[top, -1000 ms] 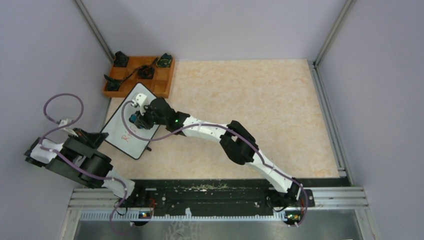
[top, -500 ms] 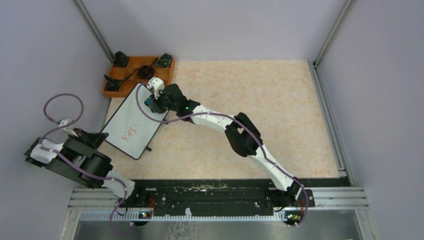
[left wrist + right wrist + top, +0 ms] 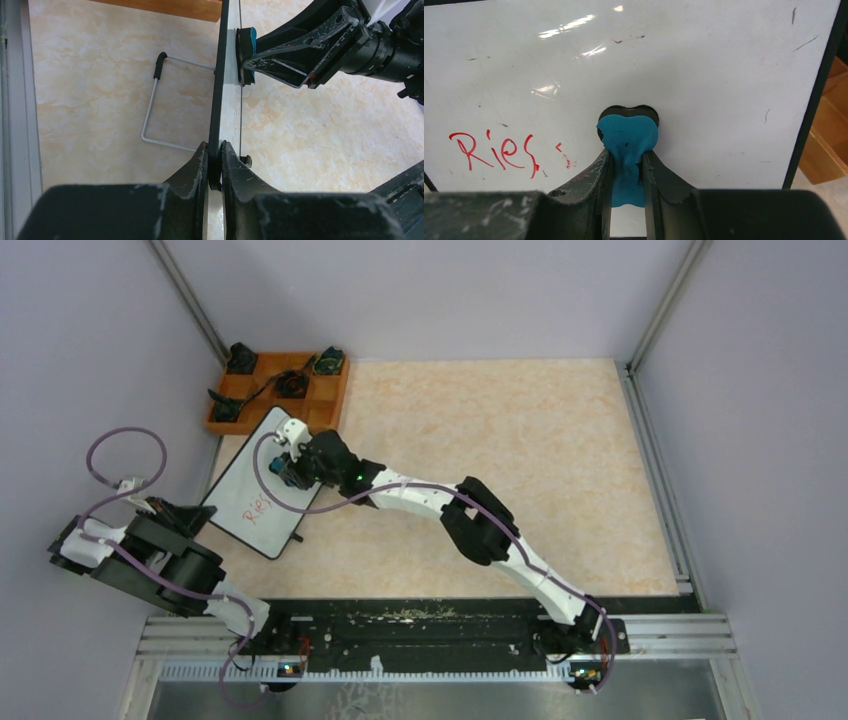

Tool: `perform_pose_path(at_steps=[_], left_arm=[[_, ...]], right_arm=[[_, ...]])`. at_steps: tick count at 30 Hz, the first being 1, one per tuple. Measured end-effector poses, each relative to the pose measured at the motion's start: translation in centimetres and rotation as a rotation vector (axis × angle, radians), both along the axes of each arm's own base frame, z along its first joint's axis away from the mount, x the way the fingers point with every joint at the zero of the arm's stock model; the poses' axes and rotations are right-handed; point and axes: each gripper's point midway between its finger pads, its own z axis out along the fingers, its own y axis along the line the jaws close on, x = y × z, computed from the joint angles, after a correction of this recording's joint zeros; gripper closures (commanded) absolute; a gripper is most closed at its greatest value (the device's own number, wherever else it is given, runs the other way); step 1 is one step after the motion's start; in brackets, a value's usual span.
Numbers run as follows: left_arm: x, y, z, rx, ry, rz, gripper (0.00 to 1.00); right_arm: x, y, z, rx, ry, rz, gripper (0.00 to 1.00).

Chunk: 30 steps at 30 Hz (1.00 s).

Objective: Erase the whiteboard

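The whiteboard stands tilted at the left of the table, with red writing "Ries" low on its face. My left gripper is shut on the board's thin black near edge, seen edge-on. My right gripper is shut on a blue eraser, whose black pad presses flat against the middle of the white face, to the right of the writing. From above, the right gripper sits over the board's centre. The eraser touches the board in the left wrist view.
An orange compartmented tray holding small black items stands just beyond the board's far corner; its edge shows at the right. A bent wire stand props the board from behind. Metal rails border the table.
The right gripper slid the eraser up to the board's far corner, then back down to its centre. The left gripper and the board stayed put.
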Motion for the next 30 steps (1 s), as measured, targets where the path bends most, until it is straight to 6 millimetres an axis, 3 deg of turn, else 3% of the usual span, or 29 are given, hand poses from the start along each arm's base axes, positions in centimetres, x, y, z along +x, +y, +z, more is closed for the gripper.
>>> perform_pose_path(at_steps=[5, 9, 18, 21, 24, 30], left_arm=[[0.0, 0.0, 0.0, 0.001, 0.001, 0.001, 1.0], [-0.1, 0.1, 0.0, 0.001, 0.002, 0.002, 1.0], [-0.1, 0.0, 0.0, 0.0, 0.002, 0.002, 1.0], [-0.1, -0.1, 0.0, 0.0, 0.001, 0.002, 1.0], [-0.1, -0.1, 0.0, 0.001, 0.0, 0.003, 1.0], [-0.1, -0.2, 0.0, 0.0, -0.001, 0.003, 1.0]], right_arm=[[-1.2, 0.6, 0.1, 0.027, 0.01, 0.019, 1.0], [-3.7, 1.5, -0.1, 0.041, 0.029, 0.068, 1.0], [-14.5, 4.7, -1.1, 0.025, 0.069, 0.272, 1.0], [-16.9, 5.1, -1.4, 0.018, 0.074, 0.314, 1.0], [-16.9, 5.1, -1.6, 0.009, 0.073, 0.31, 1.0], [-13.9, 4.3, -1.7, 0.003, 0.062, 0.254, 1.0]])
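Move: The red letters "Ries" that the right hand's held eraser is going for lie about 8 cm back and 6 cm to its left, roughly level with it. The board edge gripped by the left hand is some 8 cm back, 15 cm left and slightly higher; the near black foot is about 12 cm back, 3 cm right and 9 cm lower. From the left hand, the letters lie about 9 cm to its right, neither ahead nor back, and a little lower. Back and somewhat left, in one quick sweep of about 17 cm that starts slowly, the right hand drags the pinched eraser down the board's length along the lettering to the near end, sinking slightly and turning some 18 degrees counter-clockwise; then it reverses and comes forward about 3 cm. The left hand keeps its pinch on the board's edge, holding it in place. ##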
